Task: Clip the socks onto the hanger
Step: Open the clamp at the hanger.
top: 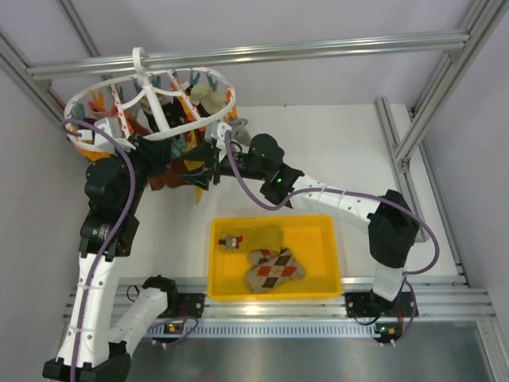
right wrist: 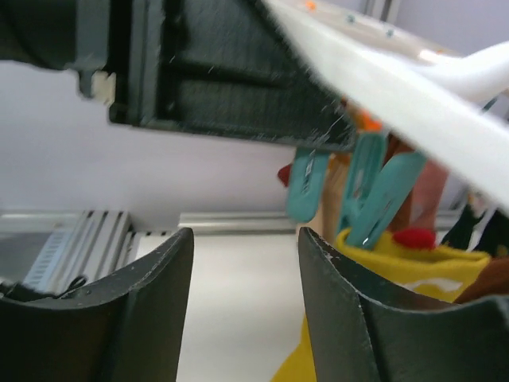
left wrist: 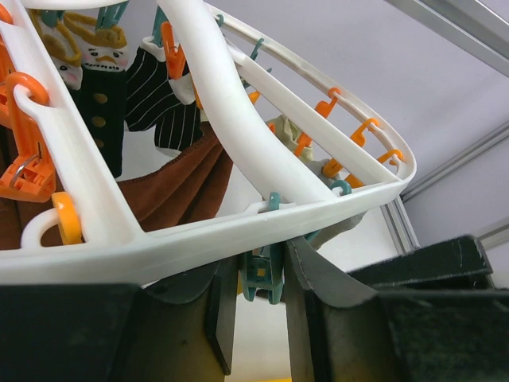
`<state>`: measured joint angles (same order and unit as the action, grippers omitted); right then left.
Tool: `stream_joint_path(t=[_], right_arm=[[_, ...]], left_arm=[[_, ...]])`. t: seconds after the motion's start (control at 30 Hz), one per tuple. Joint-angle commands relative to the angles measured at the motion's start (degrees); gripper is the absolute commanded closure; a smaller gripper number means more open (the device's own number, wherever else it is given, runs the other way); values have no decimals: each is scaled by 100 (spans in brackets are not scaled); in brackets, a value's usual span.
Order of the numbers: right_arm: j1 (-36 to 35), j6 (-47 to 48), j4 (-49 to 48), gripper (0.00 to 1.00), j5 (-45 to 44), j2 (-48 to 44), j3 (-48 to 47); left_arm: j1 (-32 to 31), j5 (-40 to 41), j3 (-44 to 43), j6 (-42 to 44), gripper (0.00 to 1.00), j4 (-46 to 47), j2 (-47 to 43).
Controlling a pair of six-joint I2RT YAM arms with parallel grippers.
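The white round hanger (top: pixel 151 91) hangs at the back left, with several socks clipped to it. In the left wrist view my left gripper (left wrist: pixel 262 256) sits just under the hanger's rim (left wrist: pixel 207 239), with both fingers pressed on a teal clip (left wrist: pixel 267 278). My right gripper (right wrist: pixel 242 235) is open with nothing between its fingers. Beside its right finger, a mustard-yellow sock (right wrist: pixel 398 267) hangs from a teal clip (right wrist: pixel 378 191) under the hanger's rim (right wrist: pixel 413 103). In the top view both grippers, left (top: pixel 176 161) and right (top: pixel 213 153), meet at the hanger's near edge. An argyle sock (top: pixel 274 269) lies in the bin.
A yellow bin (top: pixel 274 220) stands on the table between the arms, and a second small item (top: pixel 231 241) lies in it. A rust-brown sock (left wrist: pixel 175 191) and a striped black-and-white sock (left wrist: pixel 163 95) hang from the hanger. An aluminium frame bar (top: pixel 318 49) runs overhead.
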<state>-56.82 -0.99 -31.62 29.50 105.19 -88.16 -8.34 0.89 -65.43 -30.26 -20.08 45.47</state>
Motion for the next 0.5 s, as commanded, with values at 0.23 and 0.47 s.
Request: stream_joint_path(t=[0.23, 0.47], right_arm=[[294, 1220, 1840, 35, 856, -1386, 1159], [312, 2935, 4241, 13, 795, -1826, 1907]], left_arm=[[69, 166, 100, -32, 100, 979, -12], [69, 184, 144, -41, 100, 979, -56]])
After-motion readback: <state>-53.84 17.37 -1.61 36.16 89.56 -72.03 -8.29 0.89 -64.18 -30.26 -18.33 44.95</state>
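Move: The other yellow sock, face up in the yellow bin, lies roughly 11 cm to my right hand's right, 7 cm back and some 36 cm below; the argyle sock lies about 9 cm farther back and 8 cm farther right than it. The teal clamp is some 5 cm ahead of my right hand, 4 cm left and 3 cm higher, with the clipped yellow sock hanging beneath it. For my left hand, the bin's yellow sock is about 15 cm right, 12 cm back and 39 cm down. My right hand, already open and empty beside the clamp, speeds down and to the right and a little back, about 15 cm in all, away from the hanging sock and towards the bin. On the way I spread its fingers wider and tip them some 25 degrees downward. My left hand stays put and keeps its pinch on the teal clamp at the hanger's rim. ##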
